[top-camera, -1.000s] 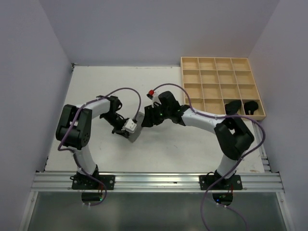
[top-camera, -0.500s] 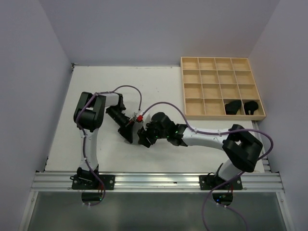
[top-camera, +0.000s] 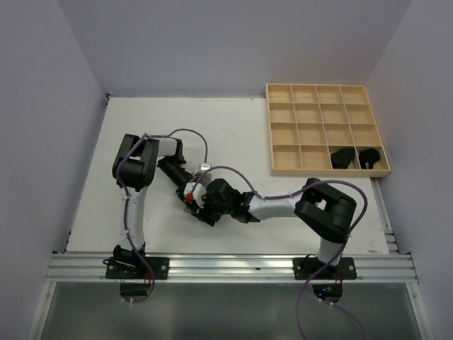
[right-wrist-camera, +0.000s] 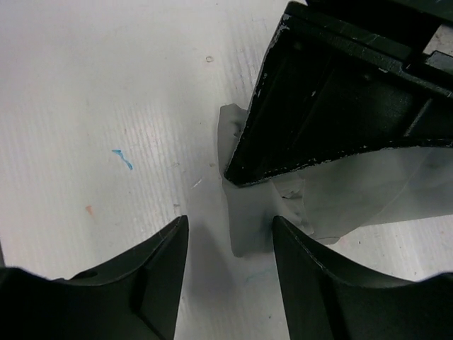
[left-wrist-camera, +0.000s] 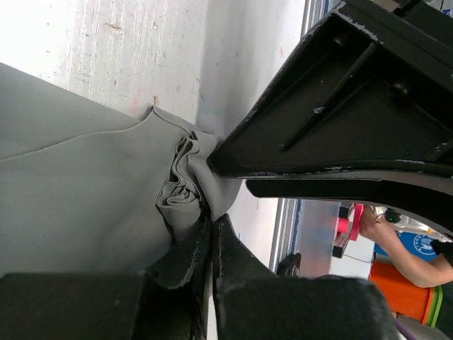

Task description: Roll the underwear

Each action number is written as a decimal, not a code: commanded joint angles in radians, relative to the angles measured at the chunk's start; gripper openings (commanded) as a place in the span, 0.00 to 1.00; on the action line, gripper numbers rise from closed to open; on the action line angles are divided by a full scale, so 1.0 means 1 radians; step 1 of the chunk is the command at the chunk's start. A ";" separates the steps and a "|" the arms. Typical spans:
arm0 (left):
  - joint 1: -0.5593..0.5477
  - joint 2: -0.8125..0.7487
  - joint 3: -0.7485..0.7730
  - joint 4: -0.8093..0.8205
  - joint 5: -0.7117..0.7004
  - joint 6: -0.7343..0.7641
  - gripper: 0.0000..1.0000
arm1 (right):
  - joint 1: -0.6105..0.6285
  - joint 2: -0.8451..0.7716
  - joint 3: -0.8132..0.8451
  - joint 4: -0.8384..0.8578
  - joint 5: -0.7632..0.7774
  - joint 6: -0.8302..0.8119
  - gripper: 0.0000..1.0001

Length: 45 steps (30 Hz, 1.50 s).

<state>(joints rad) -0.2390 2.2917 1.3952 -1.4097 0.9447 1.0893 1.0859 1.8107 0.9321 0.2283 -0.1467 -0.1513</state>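
Observation:
Grey underwear [left-wrist-camera: 85, 184] lies on the white table, one edge bunched into folds. My left gripper [left-wrist-camera: 212, 221] is shut on that bunched edge. In the top view the left gripper [top-camera: 190, 193] and the right gripper [top-camera: 205, 207] meet near the table's middle and cover nearly all of the cloth. My right gripper [right-wrist-camera: 230, 237] is open, its fingertips either side of a corner of the grey underwear [right-wrist-camera: 251, 219], just above the table. Two black rolled underwear [top-camera: 343, 157] [top-camera: 368, 157] sit in the tray's nearest row.
The wooden grid tray [top-camera: 283, 131] stands at the back right, most compartments bare. Both arms' cables loop over the table's middle. A metal rail [top-camera: 226, 265] runs along the near edge. Purple walls close in left, back and right.
The right gripper has swung left and nearer, up against the left gripper. The left arm's elbow has moved back, and the grey cloth that showed a second ago is now covered.

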 commanded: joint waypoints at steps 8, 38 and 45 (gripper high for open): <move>-0.006 0.000 0.010 0.199 -0.080 -0.017 0.07 | 0.003 0.096 0.089 -0.007 -0.008 -0.099 0.13; 0.518 -0.746 0.162 0.485 0.256 -0.156 1.00 | -0.285 0.334 0.091 0.282 -0.671 0.651 0.00; 0.354 -0.891 -0.112 0.328 0.067 0.390 1.00 | -0.330 0.401 0.042 0.476 -0.715 0.861 0.00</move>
<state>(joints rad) 0.1734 1.5238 1.4441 -1.0733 1.0855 1.3025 0.7746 2.1590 1.0100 0.6388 -0.8635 0.6018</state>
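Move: The left hand still pinches the rolled near end of the underwear, whose middle is about 2 cm to its right, almost level in height. From the right hand, open beside it, that rolled end lies roughly 1 cm ahead, 1 cm left and 2 cm below. The underwear's flat part has its middle some 6 cm ahead and 3 cm right of the left hand, about 1 cm lower. The right fingers pinch the rolled end after easing down about 1 cm; then the left fingers let go and open wide. Keeping its hold, the right hand rolls some 50 degrees, top side going forward, creeping forward. The left hand sweeps up, forward and left, away from the cloth, tipping its fingers more steeply down, then sinks about 6 cm and eases back and right. ##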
